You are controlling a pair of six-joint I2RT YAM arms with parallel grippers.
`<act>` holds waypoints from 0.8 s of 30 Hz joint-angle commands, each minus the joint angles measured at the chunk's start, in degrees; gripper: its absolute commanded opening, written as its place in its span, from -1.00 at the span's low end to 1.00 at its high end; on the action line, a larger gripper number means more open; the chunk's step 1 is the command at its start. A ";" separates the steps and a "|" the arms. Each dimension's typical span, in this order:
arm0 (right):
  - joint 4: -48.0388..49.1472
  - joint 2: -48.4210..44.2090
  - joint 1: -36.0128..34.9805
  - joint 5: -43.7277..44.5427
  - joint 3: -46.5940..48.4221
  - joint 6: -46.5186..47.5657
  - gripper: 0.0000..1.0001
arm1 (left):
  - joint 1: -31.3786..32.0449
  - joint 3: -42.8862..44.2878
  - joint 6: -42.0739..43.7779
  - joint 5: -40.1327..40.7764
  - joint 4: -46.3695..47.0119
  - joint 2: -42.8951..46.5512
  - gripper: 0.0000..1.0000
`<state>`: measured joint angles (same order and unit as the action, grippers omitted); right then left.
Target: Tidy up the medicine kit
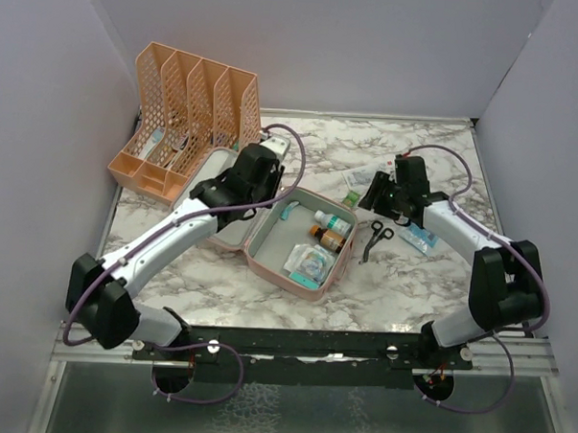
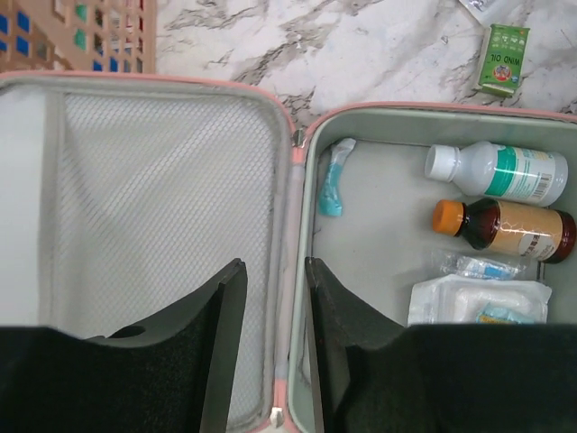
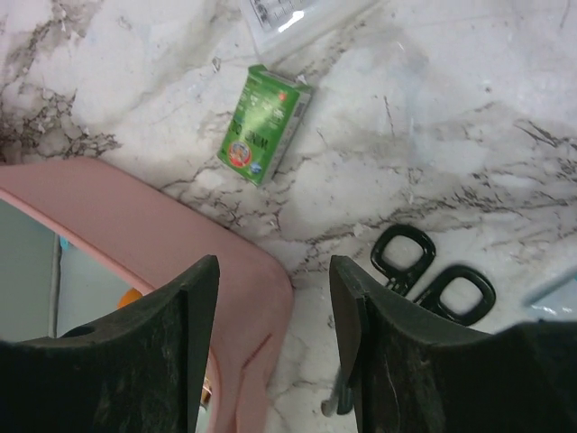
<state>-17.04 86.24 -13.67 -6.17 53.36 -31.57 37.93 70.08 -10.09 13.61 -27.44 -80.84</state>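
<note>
The pink medicine kit [image 1: 277,276] lies open in the middle of the marble table. Its grey-green tray holds a white bottle [image 2: 500,171], a brown bottle [image 2: 505,230], a teal tube [image 2: 332,185] and clear gauze packets [image 2: 478,298]. Its mesh-lined lid [image 2: 162,180] lies flat to the left, mostly hidden under my left arm in the top view. My left gripper [image 2: 273,266] hovers open over the kit's hinge [image 2: 297,180], one finger to each side. My right gripper [image 3: 273,263] is open and empty above the kit's [image 3: 135,216] far right corner.
An orange perforated file rack [image 1: 188,116] stands at the back left. A small green box [image 3: 263,124], a clear packet [image 3: 297,18] and black-handled scissors [image 3: 433,275] lie on the marble right of the kit. A blue packet [image 1: 418,236] lies under the right arm.
</note>
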 commanded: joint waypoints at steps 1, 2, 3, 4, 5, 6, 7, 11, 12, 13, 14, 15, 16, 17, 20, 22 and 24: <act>1.87 4.77 -1.95 7.80 5.45 -3.92 0.09 | -0.31 -4.41 -0.38 5.86 3.18 9.44 -0.26; 1.08 6.39 -2.43 9.31 6.88 -4.66 0.10 | -0.36 -5.79 0.70 6.56 4.35 11.32 -0.20; 0.29 8.10 -2.92 10.70 8.52 -5.25 0.13 | -0.40 -7.01 1.41 7.16 5.70 13.11 -0.12; -0.58 9.83 -3.42 12.07 10.16 -6.00 0.15 | -0.45 -8.36 2.21 7.44 7.11 14.78 -0.07; -1.78 11.51 -3.79 13.49 11.84 -6.63 0.18 | -0.52 -9.80 3.01 7.54 8.57 16.35 -0.03; -2.80 13.03 -4.08 14.91 13.31 -7.67 0.21 | -0.59 -11.03 3.47 7.55 9.88 17.61 0.00; -3.71 14.36 -4.36 16.01 14.80 -8.41 0.25 | -0.57 -12.17 3.88 7.51 11.07 18.67 0.02; -6.09 19.07 -5.62 18.66 19.66 -9.83 0.42 | -0.71 -16.65 5.45 9.46 15.85 21.33 0.12; -6.52 20.11 -6.19 19.39 20.69 -9.75 0.43 | -0.75 -17.57 5.65 11.44 17.21 21.73 0.16; -7.24 21.28 -6.72 20.40 22.00 -9.88 0.44 | -0.75 -18.15 5.85 13.42 17.61 21.90 0.18; -8.01 22.36 -7.26 21.55 23.10 -10.26 0.44 | -0.71 -18.63 6.05 15.01 18.06 22.07 0.19; -9.19 23.32 -7.65 22.37 24.59 -10.69 0.44 | -0.83 -19.05 6.17 16.26 18.46 22.20 0.20; -9.91 24.37 -7.88 22.89 25.69 -11.01 0.44 | -0.89 -19.37 6.29 17.35 18.60 22.37 0.20; -10.47 25.25 -8.13 23.46 26.68 -11.24 0.44 | -0.93 -19.68 6.31 17.69 18.89 22.57 0.21; -12.30 28.24 -9.05 25.25 29.54 -11.66 0.44 | -1.02 -20.70 6.44 17.53 19.88 23.49 0.25; -13.66 30.87 -9.77 26.49 31.59 -11.59 0.44 | -1.08 -21.22 6.44 17.44 20.53 23.85 0.27; -15.08 32.73 -10.33 27.75 33.27 -11.58 0.44 | -1.18 -21.47 6.48 17.34 20.86 23.93 0.27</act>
<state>-27.53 114.87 -22.85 16.01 82.89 -41.98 37.08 49.36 -4.27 28.56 -10.44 -58.67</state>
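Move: The green wind oil box lies about 8 cm ahead of the right hand, 3 cm to its left and 8 cm below. Scissors lie roughly 2 cm back and 3 cm right of that hand, the ruler pack about 16 cm ahead and 1 cm right, the open case's middle some 15 cm left and 4 cm back, all similarly low. From the left hand the box is about 10 cm ahead, 16 cm right and 20 cm below. To the green box goes the right hand, some 9 cm forward, about 4 cm left and 4 cm down past the case's far corner, opening wider and turning some 10 degrees clockwise as its left side dips, until the fingers hover about the box. The empty left hand withdraws about 8 cm left over the lid, rising 4 cm, tipping up and opening. ##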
